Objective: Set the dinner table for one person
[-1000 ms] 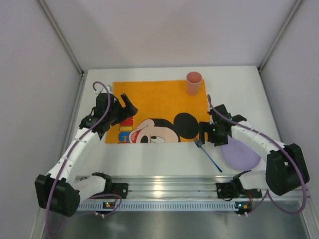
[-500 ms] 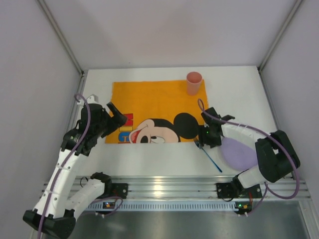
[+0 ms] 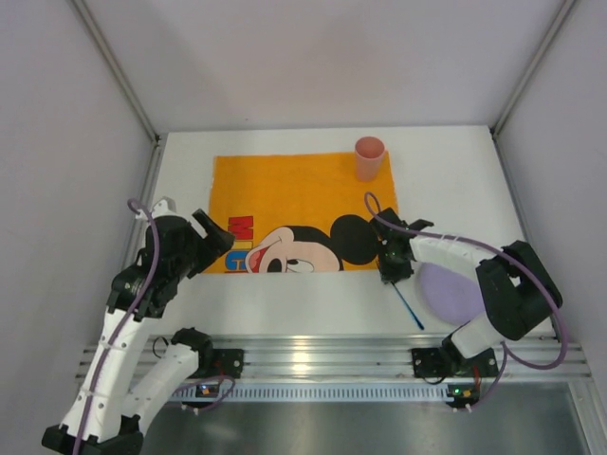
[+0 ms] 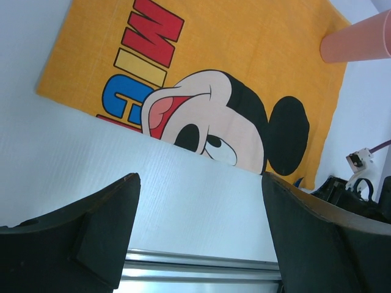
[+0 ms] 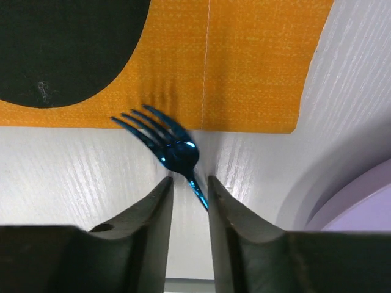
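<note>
The white dinner table (image 3: 303, 305) carries an orange mouse-print placemat (image 3: 294, 188). A blue fork (image 3: 409, 306) lies just off the mat's near right corner, tines on the mat edge (image 5: 174, 146). My right gripper (image 5: 190, 180) is down at the table, its jaws narrowed to either side of the fork's neck with a small gap still showing. A lilac plate (image 3: 457, 296) lies right of the fork, partly under the right arm. A pink cup (image 3: 369, 158) stands on the mat's far right corner. My left gripper (image 4: 200, 177) hangs wide open and empty over the table near the mat's left edge.
A ridged silver rail (image 3: 313, 355) runs along the table's near edge, with both arm bases on it. Grey walls close in the left, right and far sides. The right arm's cable (image 3: 379, 213) loops over the mat's right edge.
The right gripper has come down over the fork and its jaws have narrowed around the neck. The left arm has pulled back toward the left and near side, away from the mat.
</note>
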Action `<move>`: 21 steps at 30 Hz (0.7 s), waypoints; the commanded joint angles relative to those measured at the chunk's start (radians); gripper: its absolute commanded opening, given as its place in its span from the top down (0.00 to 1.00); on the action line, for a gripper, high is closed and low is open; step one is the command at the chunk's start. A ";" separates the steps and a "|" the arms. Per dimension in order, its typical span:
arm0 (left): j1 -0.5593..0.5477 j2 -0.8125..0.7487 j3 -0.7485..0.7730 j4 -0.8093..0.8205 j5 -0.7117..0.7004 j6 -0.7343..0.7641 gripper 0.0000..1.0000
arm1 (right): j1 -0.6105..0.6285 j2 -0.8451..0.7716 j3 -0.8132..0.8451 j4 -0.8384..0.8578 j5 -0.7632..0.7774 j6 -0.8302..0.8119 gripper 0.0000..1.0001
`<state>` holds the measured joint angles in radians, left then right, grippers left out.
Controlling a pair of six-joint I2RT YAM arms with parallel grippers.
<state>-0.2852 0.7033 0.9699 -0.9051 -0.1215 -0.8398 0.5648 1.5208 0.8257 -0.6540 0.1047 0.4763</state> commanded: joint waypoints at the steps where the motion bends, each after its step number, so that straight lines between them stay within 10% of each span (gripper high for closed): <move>1: -0.002 -0.007 -0.026 -0.012 -0.004 -0.008 0.14 | 0.046 0.053 -0.016 0.030 -0.033 0.050 0.73; 6: -0.002 0.024 -0.060 0.034 0.014 0.024 0.14 | 0.049 0.032 -0.049 0.042 -0.034 0.056 1.00; 21: -0.002 0.170 0.036 0.063 0.043 0.157 0.14 | 0.070 -0.160 0.352 -0.167 -0.094 0.137 1.00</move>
<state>-0.2852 0.8654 0.9730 -0.8902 -0.0982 -0.7277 0.6193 1.3754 1.0199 -0.8005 0.0383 0.5861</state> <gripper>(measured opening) 0.862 0.014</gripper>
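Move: The fork lies on the table with its neck between the right fingers; its middle is about 3 cm back and 3 cm to the right of that hand, at about fingertip height. The orange mat's middle is some 14 cm ahead and 17 cm left, its near edge just ahead, and the purple plate about 14 cm right and 1 cm back. From the left hand the fork is roughly 32 cm right, 3 cm back and 23 cm below. Close the right fingers fully on the fork just behind its head while the hand stays almost in place. Then ease back about a centimetre and lift with growing speed, some 9 cm up and 4 to 5 cm left, ending slightly forward over the mat's near edge and keeping the pinch. Meanwhile dip the empty, open left hand about 4 cm, then let it rise a centimetre. ##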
